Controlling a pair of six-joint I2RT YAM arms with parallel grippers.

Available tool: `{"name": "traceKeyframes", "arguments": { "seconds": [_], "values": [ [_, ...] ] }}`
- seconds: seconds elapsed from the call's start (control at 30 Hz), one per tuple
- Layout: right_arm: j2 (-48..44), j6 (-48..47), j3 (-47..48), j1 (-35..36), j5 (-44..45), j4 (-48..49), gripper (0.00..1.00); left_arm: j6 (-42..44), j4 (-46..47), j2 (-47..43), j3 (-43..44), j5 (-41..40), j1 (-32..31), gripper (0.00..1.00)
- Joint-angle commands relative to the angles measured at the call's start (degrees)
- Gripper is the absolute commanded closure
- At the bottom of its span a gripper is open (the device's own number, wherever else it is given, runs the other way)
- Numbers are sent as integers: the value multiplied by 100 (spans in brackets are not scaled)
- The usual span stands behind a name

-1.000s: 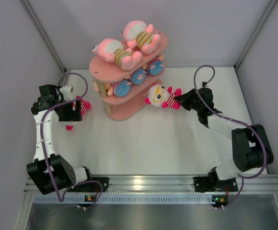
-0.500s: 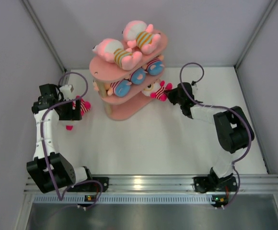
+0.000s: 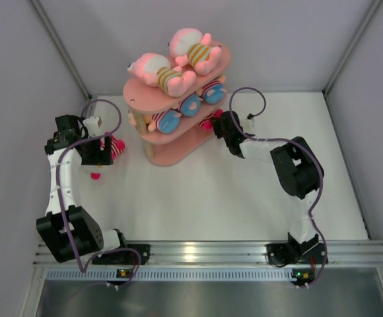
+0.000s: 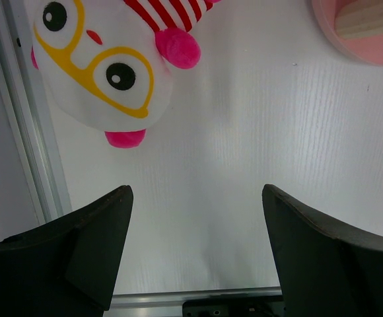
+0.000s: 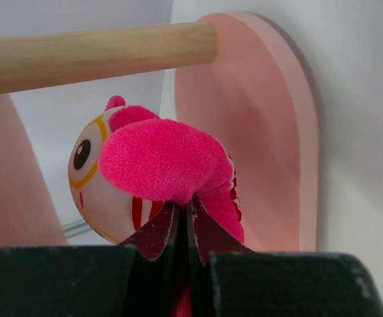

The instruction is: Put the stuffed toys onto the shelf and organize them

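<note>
The pink three-tier shelf (image 3: 177,154) stands at the back centre. Two pink-headed stuffed toys (image 3: 160,72) lie on its top board, and toys with round blue bottoms (image 3: 170,119) fill the middle tier. My right gripper (image 3: 218,125) is shut on the pink foot (image 5: 162,158) of a white-headed, red-striped toy (image 5: 96,188), holding it between the shelf boards (image 5: 271,139) under a wooden post (image 5: 99,53). My left gripper (image 4: 195,218) hangs open and holds nothing above the table, just short of another white-headed toy with yellow glasses (image 4: 99,72).
The left wall's metal rail (image 4: 26,152) runs close beside the left toy. The shelf's bottom board and a post (image 4: 366,26) show at the upper right of the left wrist view. White walls enclose the table on three sides.
My right arm has swung left, carrying its toy from the open table into the shelf's lower tier. The left arm and its toy have stayed put.
</note>
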Motion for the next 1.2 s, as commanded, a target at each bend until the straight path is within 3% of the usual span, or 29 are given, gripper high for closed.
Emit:
{"name": "traceKeyframes", "arguments": {
  "seconds": [0.0, 0.2, 0.3, 0.33, 0.43, 0.7, 0.8, 0.93, 1.17],
  "values": [
    [159, 536, 221, 127, 559, -163, 100, -4, 252, -64, 27, -39, 35, 15],
    [-25, 246, 196, 189, 761, -394, 100, 32, 270, -64, 36, -126, 26, 15],
    [-175, -105, 116, 189, 630, -350, 75, 137, 375, -38, -8, -240, 26, 15],
    [-253, -237, 134, 189, 560, -358, 57, 163, 488, -29, -26, -310, 26, 15],
    [-420, -475, 56, 198, 445, -429, 43, 295, 883, 128, -52, -741, 26, 14],
    [-1326, -879, -648, 224, 497, -16, 40, 463, 982, 1568, 782, -811, 26, 12],
    [-1668, -1213, -981, 224, 515, 133, 40, 322, 990, 1694, 600, -1346, 26, 11],
    [-1976, -1809, -1070, 224, 445, 195, 39, 418, 1017, 1693, 344, -1313, 35, 9],
    [-2363, -2461, -1316, 224, 23, 486, 41, 428, 1553, 2448, 449, -1428, 35, 12]
  ]
}}
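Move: The right hand still grips the striped toy's pink legs; the toy's spot on the bottom shelf lies about 4 cm ahead, 5 left and 5 below. A blue toy sits 6 cm ahead, 2 left and 12 above it. From the open left hand, the other striped toy lies 11 cm ahead, 4 left and 13 below; the shelf's near end is some 12 ahead, 12 right and 15 below. Right hand dips, releases toy legs, rises 10 cm, backing off; left sinks 8 cm forward-left towards its toy. ##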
